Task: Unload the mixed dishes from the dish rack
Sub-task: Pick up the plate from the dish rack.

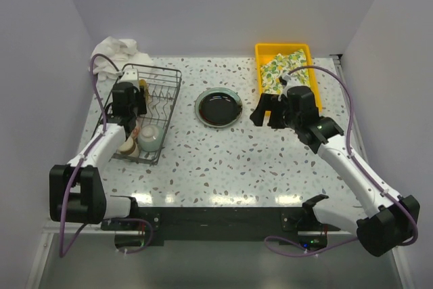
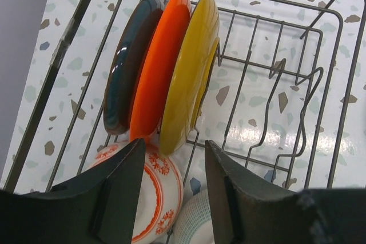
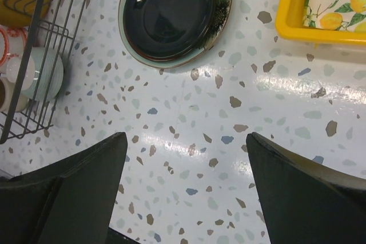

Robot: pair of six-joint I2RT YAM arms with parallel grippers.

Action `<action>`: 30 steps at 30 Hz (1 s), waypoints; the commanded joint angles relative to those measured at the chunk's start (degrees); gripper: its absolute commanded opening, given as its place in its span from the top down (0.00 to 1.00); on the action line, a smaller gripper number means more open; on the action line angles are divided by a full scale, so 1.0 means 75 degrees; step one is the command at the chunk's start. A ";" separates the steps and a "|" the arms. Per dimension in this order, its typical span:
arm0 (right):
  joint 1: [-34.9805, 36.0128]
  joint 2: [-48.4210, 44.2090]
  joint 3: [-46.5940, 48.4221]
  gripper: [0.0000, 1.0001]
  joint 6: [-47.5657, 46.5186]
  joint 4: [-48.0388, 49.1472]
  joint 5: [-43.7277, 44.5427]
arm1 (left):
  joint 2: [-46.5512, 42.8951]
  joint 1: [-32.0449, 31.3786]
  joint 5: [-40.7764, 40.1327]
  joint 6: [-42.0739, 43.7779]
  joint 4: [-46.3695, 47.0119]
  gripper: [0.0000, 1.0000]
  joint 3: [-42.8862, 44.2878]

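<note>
The dish rack (image 1: 170,97) (image 2: 320,78) stands at the table's left. In it three plates stand on edge side by side: dark teal (image 2: 128,61), orange (image 2: 160,67) and yellow (image 2: 191,67). Below them lie a red-white patterned bowl (image 2: 154,187) and a whitish cup (image 2: 197,221) (image 1: 149,137), with a grey-brown cup (image 1: 128,145) beside it. My left gripper (image 2: 173,147) (image 1: 139,103) hovers over the rack, open, its fingers either side of the yellow plate's lower rim without touching it. A pale green plate with a black plate stacked on it lies flat mid-table. My right gripper (image 3: 186,135) (image 1: 267,109) is open above bare table.
A yellow tray (image 1: 262,52) (image 3: 286,24) with a lemon-print cloth sits at the back right. A crumpled white cloth (image 1: 115,52) lies behind the rack. White walls close in the table on three sides.
</note>
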 commanded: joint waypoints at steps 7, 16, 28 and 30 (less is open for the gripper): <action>-0.0010 -0.0393 -0.0228 0.11 -0.0396 -0.0205 -0.0074 | 0.0646 0.0309 0.0928 0.0560 0.1019 0.54 0.0225; -0.0010 -0.0323 -0.0146 0.11 -0.0467 -0.0322 -0.0202 | 0.0963 0.0860 0.2448 0.1309 0.0681 0.60 0.0588; 0.0001 0.0040 0.0464 0.11 -0.0666 -0.0720 -0.0460 | 0.1677 0.1586 0.4619 0.1978 -0.0386 0.66 0.1595; 0.0001 0.0076 0.0522 0.11 -0.0654 -0.0744 -0.0507 | 0.1806 0.1692 0.4796 0.2002 -0.0504 0.69 0.1737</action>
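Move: The yellow plate stands on edge in the rack just beyond my left fingertips: its middle is about 9 cm ahead of that hand and some 4 cm lower. The orange plate is about 3 cm to the left of it, the dark plate 6 cm to the left. Under my left hand, some 9 cm down, sits the red-patterned bowl, 3 cm back and 5 cm left. From my right hand the yellow plate is roughly 58 cm left and 12 cm ahead. I bring my half-open left fingers astride the yellow plate's near edge, going about 4 cm forward and dipping some 3 cm, then rising about 1 cm. I turn the hand some 20 degrees clockwise to line up with the plate and narrow the fingers around its edge, one passing into the gap beside the orange plate. ##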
